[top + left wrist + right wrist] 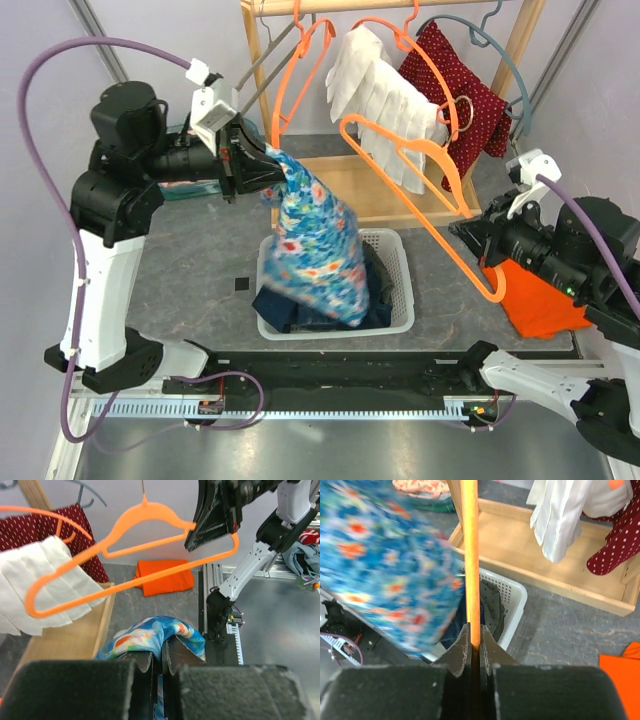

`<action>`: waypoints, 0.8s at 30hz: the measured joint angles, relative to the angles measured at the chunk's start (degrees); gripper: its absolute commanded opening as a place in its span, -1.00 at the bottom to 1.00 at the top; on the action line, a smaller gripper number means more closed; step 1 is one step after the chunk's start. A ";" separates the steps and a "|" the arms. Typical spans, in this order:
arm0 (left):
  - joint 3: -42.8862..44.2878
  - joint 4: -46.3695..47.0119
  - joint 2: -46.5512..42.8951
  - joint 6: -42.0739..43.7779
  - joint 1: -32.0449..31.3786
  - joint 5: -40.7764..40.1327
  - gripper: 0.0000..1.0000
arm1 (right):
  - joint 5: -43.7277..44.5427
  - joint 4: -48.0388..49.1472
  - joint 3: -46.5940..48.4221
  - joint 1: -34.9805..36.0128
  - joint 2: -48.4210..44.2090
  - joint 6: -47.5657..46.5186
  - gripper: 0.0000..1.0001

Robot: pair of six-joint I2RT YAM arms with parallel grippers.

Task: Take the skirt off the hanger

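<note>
The skirt (pixel 315 250), blue with a floral print, hangs free of the hanger from my left gripper (pixel 268 168), which is shut on its top edge. Its hem hangs above the white basket (pixel 397 262). In the left wrist view the skirt (pixel 145 635) bunches over the closed fingertips (pixel 148 661). My right gripper (pixel 478 238) is shut on the orange hanger (pixel 420 190), which is bare and held tilted between the arms. In the right wrist view the hanger's bar (pixel 470 560) runs up from between the jaws, with the skirt (pixel 385 565) blurred at the left.
A wooden rack (pixel 385 195) at the back holds a white garment (pixel 385 95), a red dotted garment (pixel 465 95) and more orange hangers (pixel 300 75). Dark clothes lie in the basket. Folded orange cloth (pixel 535 295) lies at the right.
</note>
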 measured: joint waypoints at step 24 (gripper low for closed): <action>-53.18 0.11 -8.37 23.19 -20.79 -29.70 -0.97 | 11.06 3.87 24.98 0.00 26.77 -0.24 -1.00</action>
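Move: The floral skirt, already pulled off its hanger, hangs from the left hand. The white basket it is bound for lies about 50 cm below that hand, some 8 cm ahead and 7 cm to the right; the denim piece inside is about 7 cm ahead and 5 cm right. The right hand holds the bare orange hanger. From it the rail's middle is roughly 35 cm ahead, 12 cm left and 18 cm up, with the white garment about 30 cm ahead and 13 cm left at hand height. The floral skirt is lowered fast towards the basket in the left hand's closed fingers, some 30 cm down, while the wrist tips the fingers from level to about 40 degrees downward. The right hand keeps its pinch on the bare orange hanger and carries it forward about 11 cm towards the rack, also rising and drifting left by some 5 cm each, with a slight clockwise turn. ##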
